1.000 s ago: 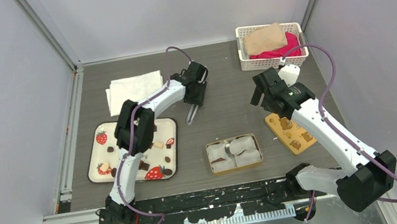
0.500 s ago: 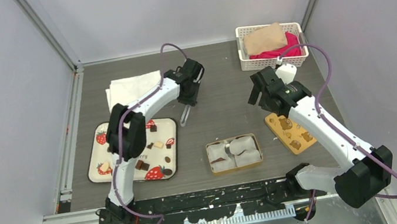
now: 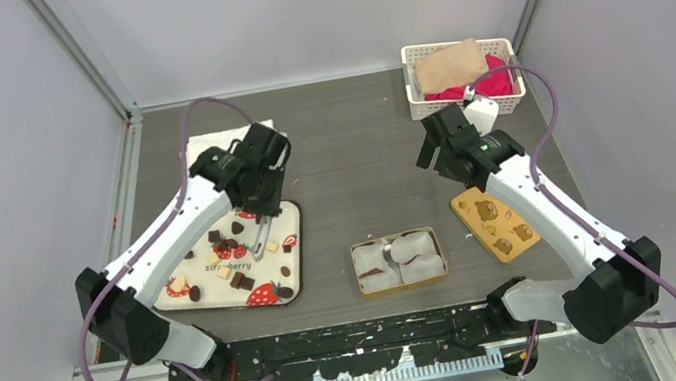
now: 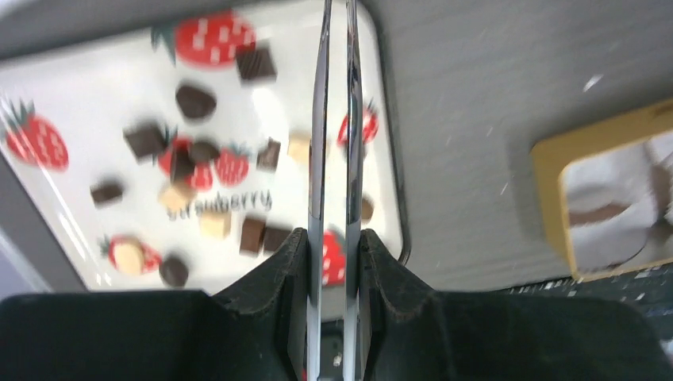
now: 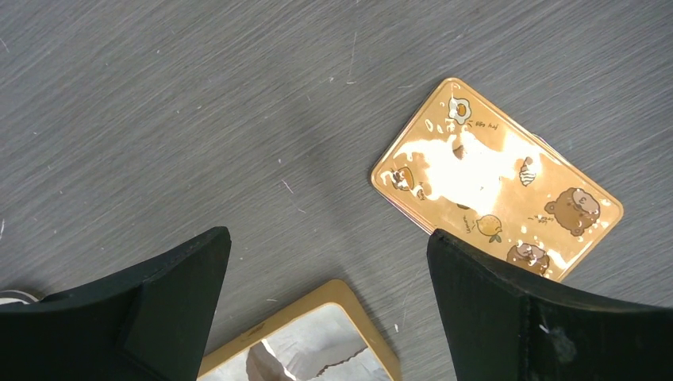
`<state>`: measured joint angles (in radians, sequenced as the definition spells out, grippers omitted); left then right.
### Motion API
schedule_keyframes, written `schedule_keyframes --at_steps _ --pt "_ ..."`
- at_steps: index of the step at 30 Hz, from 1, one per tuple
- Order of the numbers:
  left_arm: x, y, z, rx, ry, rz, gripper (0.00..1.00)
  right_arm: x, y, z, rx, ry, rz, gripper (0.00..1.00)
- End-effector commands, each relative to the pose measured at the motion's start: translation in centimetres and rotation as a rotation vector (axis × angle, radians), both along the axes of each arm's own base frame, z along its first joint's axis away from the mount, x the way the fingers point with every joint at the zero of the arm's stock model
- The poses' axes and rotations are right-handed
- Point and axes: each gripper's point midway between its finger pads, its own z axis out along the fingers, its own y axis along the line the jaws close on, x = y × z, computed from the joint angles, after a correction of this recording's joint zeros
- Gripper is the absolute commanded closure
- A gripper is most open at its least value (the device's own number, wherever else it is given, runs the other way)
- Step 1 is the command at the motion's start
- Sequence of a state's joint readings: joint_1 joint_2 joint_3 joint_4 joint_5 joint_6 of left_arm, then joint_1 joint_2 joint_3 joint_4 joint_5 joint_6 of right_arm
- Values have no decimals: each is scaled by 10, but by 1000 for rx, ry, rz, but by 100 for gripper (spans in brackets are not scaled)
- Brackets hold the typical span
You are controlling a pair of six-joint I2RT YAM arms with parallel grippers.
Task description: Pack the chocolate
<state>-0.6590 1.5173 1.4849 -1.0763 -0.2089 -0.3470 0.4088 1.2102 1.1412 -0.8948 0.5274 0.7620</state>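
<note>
Several small chocolates, dark brown and cream, lie scattered on a white strawberry-print tray at the left. My left gripper is shut on metal tweezers whose tips hang over the tray's right part. In the left wrist view the tweezers run up from the gripper over the chocolates and hold nothing. The golden box lined with white paper sits at front centre. My right gripper is open and empty above the table, between the box and the golden lid.
The bear-print lid lies flat right of the box. A white basket with beige and red cloths stands at the back right. A folded white cloth lies behind the tray. Grey walls close in both sides.
My left arm has swung left and nearer, from the table's middle to over the tray, carrying the tweezers. My right gripper has shifted slightly back and left.
</note>
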Motion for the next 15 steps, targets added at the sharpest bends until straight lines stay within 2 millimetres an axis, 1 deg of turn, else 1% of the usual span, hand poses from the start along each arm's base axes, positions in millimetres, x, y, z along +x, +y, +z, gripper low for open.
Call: schedule_keyframes --at_steps 1,2,4,7,11,13,15 --pt "-51 45 -20 100 129 119 85 20 7 20 23 -81 4 0" --pt "-55 52 -24 105 121 139 85 22 8 20 25 -86 6 0" --pt "-65 58 -32 85 156 175 85 25 11 17 28 -79 19 0" --pt "-76 59 -38 56 199 198 83 30 17 14 32 -61 36 0" --pt "-81 63 -50 89 247 212 77 36 23 12 45 -56 53 0" --pt "-80 67 -52 119 267 217 77 37 25 11 47 -51 59 0" --pt "-82 65 -56 120 295 202 76 38 25 10 47 -48 60 0"
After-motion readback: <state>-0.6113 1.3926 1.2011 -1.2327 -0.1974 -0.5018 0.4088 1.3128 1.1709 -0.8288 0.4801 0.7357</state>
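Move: The left hand, gripping the tongs, has the tray of chocolates about 17 cm below, its middle 12 cm left and 1 cm back. On the tray, the brown pair lies some 7 cm back and 9 cm left of the hand. The box is about 8 cm back and 23 cm right. From the right hand, the tray lies some 49 cm left, 3 cm back and 17 cm below. Left hand swings the held tongs about 12 cm back-left and down towards the brown pair; right eases forward-left. ##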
